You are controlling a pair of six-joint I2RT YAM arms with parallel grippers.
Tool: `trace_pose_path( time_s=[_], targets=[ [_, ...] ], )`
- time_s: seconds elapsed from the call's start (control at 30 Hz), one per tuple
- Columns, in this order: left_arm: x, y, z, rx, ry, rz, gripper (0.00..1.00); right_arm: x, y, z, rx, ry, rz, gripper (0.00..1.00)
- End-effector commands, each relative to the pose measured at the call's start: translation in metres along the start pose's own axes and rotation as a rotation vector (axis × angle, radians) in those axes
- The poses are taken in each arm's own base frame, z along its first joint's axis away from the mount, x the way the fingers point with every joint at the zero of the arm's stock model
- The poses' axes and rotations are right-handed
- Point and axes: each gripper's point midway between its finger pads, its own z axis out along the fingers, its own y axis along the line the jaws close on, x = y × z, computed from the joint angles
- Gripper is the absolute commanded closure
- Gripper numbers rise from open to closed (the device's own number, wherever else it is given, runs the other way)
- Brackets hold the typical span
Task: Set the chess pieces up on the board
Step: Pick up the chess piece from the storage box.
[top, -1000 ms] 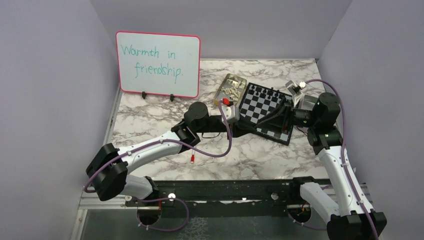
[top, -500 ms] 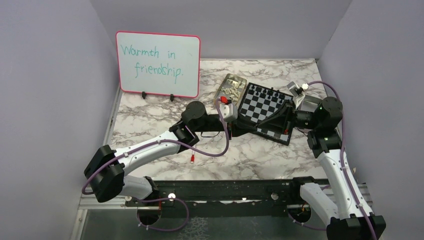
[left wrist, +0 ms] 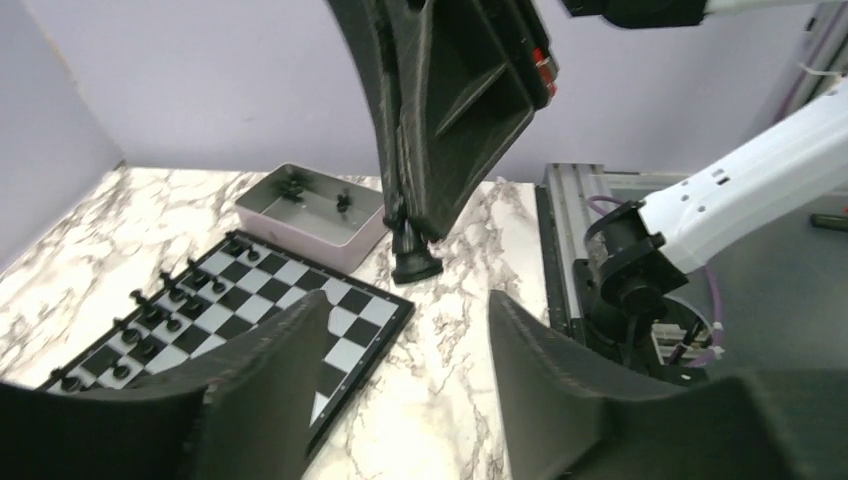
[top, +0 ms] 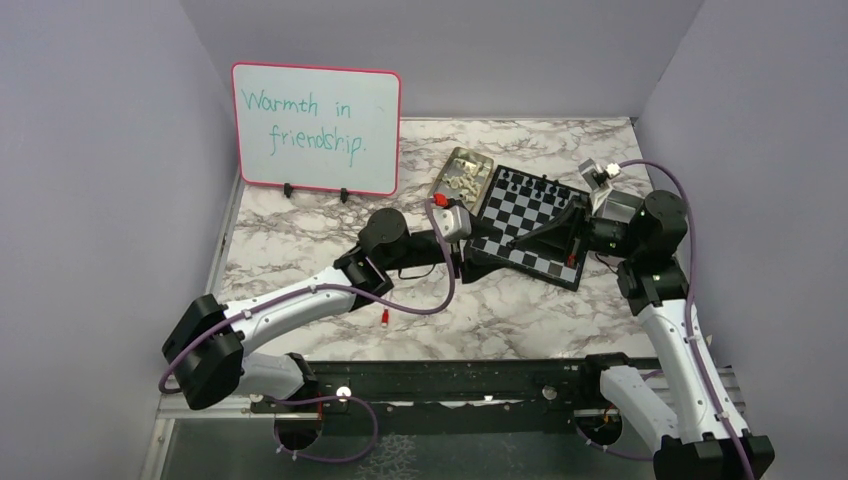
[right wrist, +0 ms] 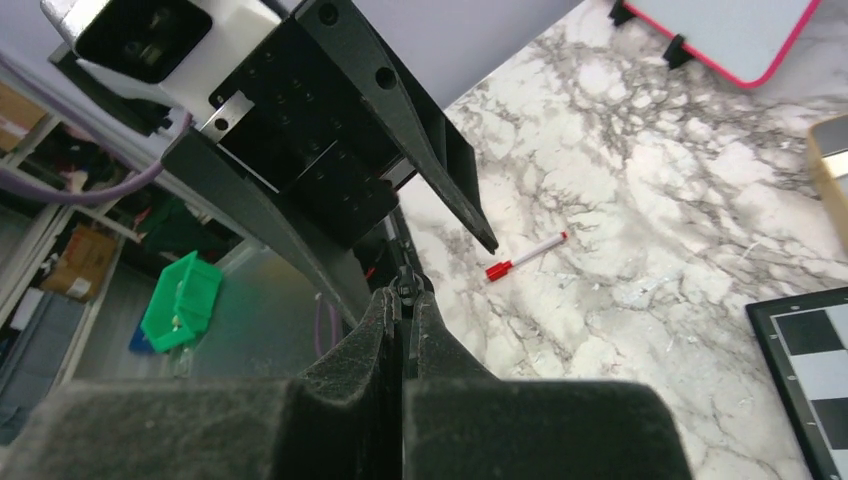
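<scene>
The board (top: 530, 225) lies at the table's right, with black chess pieces (top: 525, 182) along its far rows. In the left wrist view the board (left wrist: 230, 300) sits left of my open left gripper (left wrist: 405, 320), which holds nothing. My right gripper (left wrist: 405, 218) hangs over the board's corner, shut on one black chess piece (left wrist: 416, 262). In the right wrist view the right gripper (right wrist: 405, 297) pinches that black piece (right wrist: 405, 283) at its tips. From above, the left gripper (top: 470, 257) and right gripper (top: 508, 243) meet at the board's near-left edge.
A tin of cream pieces (top: 462, 177) stands left of the board. A grey tray (left wrist: 310, 205) with some black pieces sits right of the board. A pink-framed whiteboard (top: 316, 128) stands at the back left. A red-capped pen (top: 386, 318) lies on the marble.
My right gripper has closed on the black piece while the left gripper has opened and let it go. The left arm has drawn back slightly to the left.
</scene>
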Motion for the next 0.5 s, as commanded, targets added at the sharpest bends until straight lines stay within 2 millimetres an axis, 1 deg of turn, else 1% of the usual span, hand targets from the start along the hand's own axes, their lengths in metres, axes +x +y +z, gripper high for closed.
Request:
trace_pose_path(
  time_s=[0.0, 0.1, 0.13, 0.2, 0.23, 0.33, 0.47],
  targets=[
    [-0.006, 0.014, -0.012, -0.119, -0.025, 0.024, 0.34, -0.012, -0.01, -0.003, 0.127, -0.038, -0.033, 0.99],
    [-0.004, 0.023, -0.019, -0.19, -0.023, 0.011, 0.24, -0.016, -0.017, -0.004, 0.183, -0.05, -0.029, 0.99],
    [-0.004, 0.024, -0.021, -0.202, -0.02, 0.014, 0.19, -0.016, -0.018, -0.005, 0.192, -0.051, -0.029, 0.99],
    [-0.002, 0.026, -0.026, -0.22, -0.008, 0.038, 0.04, -0.018, -0.023, -0.006, 0.224, -0.063, -0.051, 0.99],
    [0.002, 0.028, -0.029, -0.243, 0.011, 0.032, 0.01, -0.019, -0.027, -0.007, 0.243, -0.067, -0.063, 0.99],
    [0.01, 0.041, -0.039, -0.325, 0.06, 0.043, 0.01, -0.024, -0.043, -0.01, 0.329, -0.07, -0.058, 0.99],
    [0.032, 0.055, -0.053, -0.44, 0.171, -0.013, 0.01, -0.028, -0.07, -0.016, 0.463, -0.07, -0.025, 0.99]
  ],
)
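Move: Held in the right fingertips, the black chess piece goes to the chessboard, whose middle lies about 26 cm ahead of that hand, 8 cm to its right and 28 cm below. From that hand the gold box of white pieces is some 37 cm ahead, 9 cm left, and the grey box about 25 cm ahead, 29 cm right, both low on the table. From the empty left hand the board's middle is roughly 26 cm ahead, 12 cm right, 28 cm below. Parting from each other after the hand-over, both hands swing forward. The right keeps its shut pinch on the black piece and travels about 4 cm forward, drifting right towards the board, its wrist turning some 15 degrees clockwise. The emptied left hand opens from half to full and backs away from the piece, leftward and forward alike, turning counter-clockwise and sinking slightly. ##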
